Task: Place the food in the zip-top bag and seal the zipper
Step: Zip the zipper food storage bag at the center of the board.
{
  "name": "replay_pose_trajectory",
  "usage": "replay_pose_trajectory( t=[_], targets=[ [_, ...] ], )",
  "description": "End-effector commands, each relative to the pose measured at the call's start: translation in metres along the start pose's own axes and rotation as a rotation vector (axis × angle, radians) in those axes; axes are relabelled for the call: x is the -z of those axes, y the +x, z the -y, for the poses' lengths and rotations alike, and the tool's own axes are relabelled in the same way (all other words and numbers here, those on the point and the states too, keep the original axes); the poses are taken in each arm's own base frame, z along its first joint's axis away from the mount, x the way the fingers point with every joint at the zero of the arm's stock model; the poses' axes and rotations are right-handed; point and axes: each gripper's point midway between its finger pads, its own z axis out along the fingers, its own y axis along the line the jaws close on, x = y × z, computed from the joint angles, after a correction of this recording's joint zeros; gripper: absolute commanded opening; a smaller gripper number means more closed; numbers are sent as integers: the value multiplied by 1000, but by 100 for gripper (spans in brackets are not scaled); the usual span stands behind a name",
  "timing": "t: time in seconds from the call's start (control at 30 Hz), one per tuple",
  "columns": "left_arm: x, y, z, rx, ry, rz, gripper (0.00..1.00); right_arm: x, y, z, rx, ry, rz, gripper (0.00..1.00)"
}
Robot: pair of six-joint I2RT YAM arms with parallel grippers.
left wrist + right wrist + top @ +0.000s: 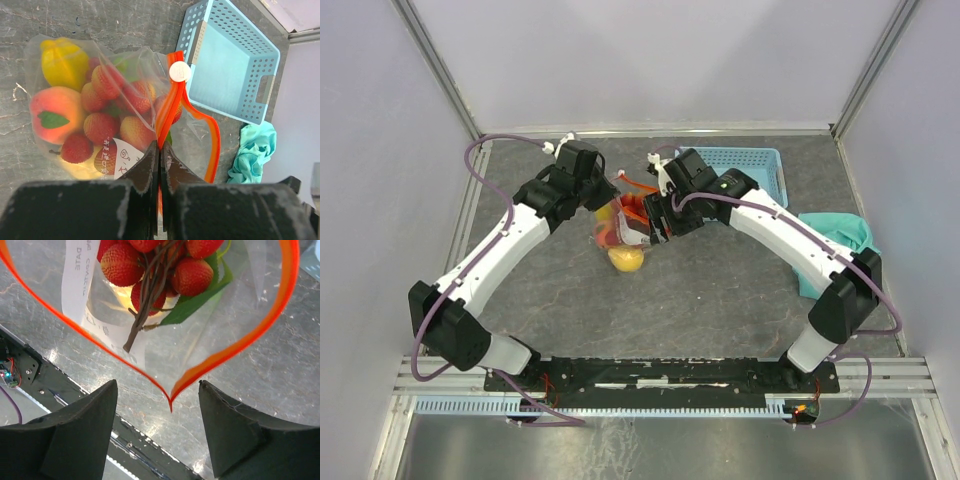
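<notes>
The zip-top bag point(620, 238) lies mid-table holding the food: a yellow piece point(62, 62), a peach point(55, 107) and red berries point(100, 127). My left gripper point(160, 146) is shut on the red-orange zipper point(170, 100), a little below the white slider point(179, 72). In the top view the left gripper point(604, 200) is at the bag's far left side. My right gripper point(157, 385) is open. The bag's mouth gapes in a heart shape, and the zipper's pointed end point(170, 401) sits between the open jaws, touching neither. Red berries point(192, 275) and a green leaf point(195, 307) show inside.
A light-blue basket point(745, 168) stands behind the right gripper point(656, 222), seen also in the left wrist view as the basket point(235, 65). A teal cloth point(840, 240) lies at the right, near the right arm's elbow. The arms' base rail point(660, 375) runs along the near edge.
</notes>
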Motion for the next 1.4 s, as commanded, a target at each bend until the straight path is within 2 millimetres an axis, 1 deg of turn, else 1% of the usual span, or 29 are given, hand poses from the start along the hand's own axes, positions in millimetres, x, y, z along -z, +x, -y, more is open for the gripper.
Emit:
replay_pose_trajectory(
  t=[0.0, 0.07, 0.1, 0.17, 0.27, 0.3, 0.33, 0.4, 0.47, 0.53, 0.67, 0.73, 0.83, 0.87, 0.97, 1.0, 1.07, 1.2, 1.27, 1.37],
  targets=[
    [14, -20, 14, 52, 65, 77, 3, -15, -24, -10, 25, -69, 95, 71],
    [15, -20, 14, 50, 65, 77, 3, -19, -28, -8, 33, -61, 107, 64],
    [15, -20, 14, 49, 65, 78, 3, -19, -29, -8, 45, -59, 111, 59],
    [17, -21, 14, 46, 69, 83, 3, -17, -33, -7, 75, -55, 120, 44],
    [18, -24, 13, 40, 69, 89, 3, -10, -37, -4, 135, -37, 129, 14],
    [18, -26, 12, 39, 70, 89, 3, -5, -39, -2, 170, -29, 136, 6],
    [18, -27, 11, 36, 73, 87, 3, -2, -39, -1, 195, -21, 131, 2],
    [20, -32, 9, 29, 83, 88, 5, 7, -40, 2, 249, -5, 124, 1],
    [21, -39, 7, 16, 97, 91, 13, 16, -42, 5, 307, 10, 116, 1],
    [23, -51, 5, -5, 121, 110, 23, 25, -43, 9, 362, 33, 107, 1],
    [33, -71, 6, -76, 209, 155, 36, 46, -47, 19, 511, 84, 105, 1],
    [38, -80, 1, -120, 228, 182, 43, 53, -48, 27, 583, 121, 110, 1],
    [44, -86, -6, -205, 282, 209, 54, 62, -51, 37, 668, 176, 114, 1],
    [43, -85, -9, -235, 302, 208, 59, 65, -52, 40, 693, 191, 115, 1],
    [36, -74, -19, -331, 369, 184, 70, 72, -56, 47, 733, 239, 131, 1],
    [30, -67, -26, -352, 377, 163, 73, 73, -56, 50, 746, 251, 134, 1],
    [25, -62, -32, -390, 424, 142, 77, 76, -58, 52, 766, 265, 143, 1],
    [27, -50, -39, -457, 567, 87, 79, 78, -57, 54, 784, 278, 149, 1],
    [22, -43, -50, -492, 579, 72, 82, 76, -55, 56, 791, 287, 145, 1],
    [17, -26, -61, -583, 612, 39, 83, 75, -51, 61, 798, 305, 137, 1]
  ],
)
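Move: The right hand's open fingers straddle the bag mouth's corner opposite the slider; that zipper end is about 2 cm ahead, 2 cm left and 1 cm below its hand point. From the right hand, the slider is some 14 cm ahead and 10 cm left, 4 cm higher, the bagged food roughly 10 cm left, level fore and aft, 10 cm below, and the empty basket about 14 cm ahead, 18 cm right, 13 cm below. From the left hand, still pinching the rim, that corner is roughly 6 cm back, 10 cm right, 5 cm lower. The right hand eases about 2 cm forward and left while sinking a little onto the slider-less corner of the zipper, pinches it shut between the fingertips, then with the zipper held carries it some 7 cm right and 6 cm up, with a little forward, the wrist swinging round counter-clockwise and tilting through some 40 degrees or more. Once that grip is made, the left fingers open wide and let go of the rim, the hand backing off about 8 cm to the left, first rising some 4 cm and then sinking again to just below its starting height, while it turns about 20 degrees clockwise and its fingers tip up. ##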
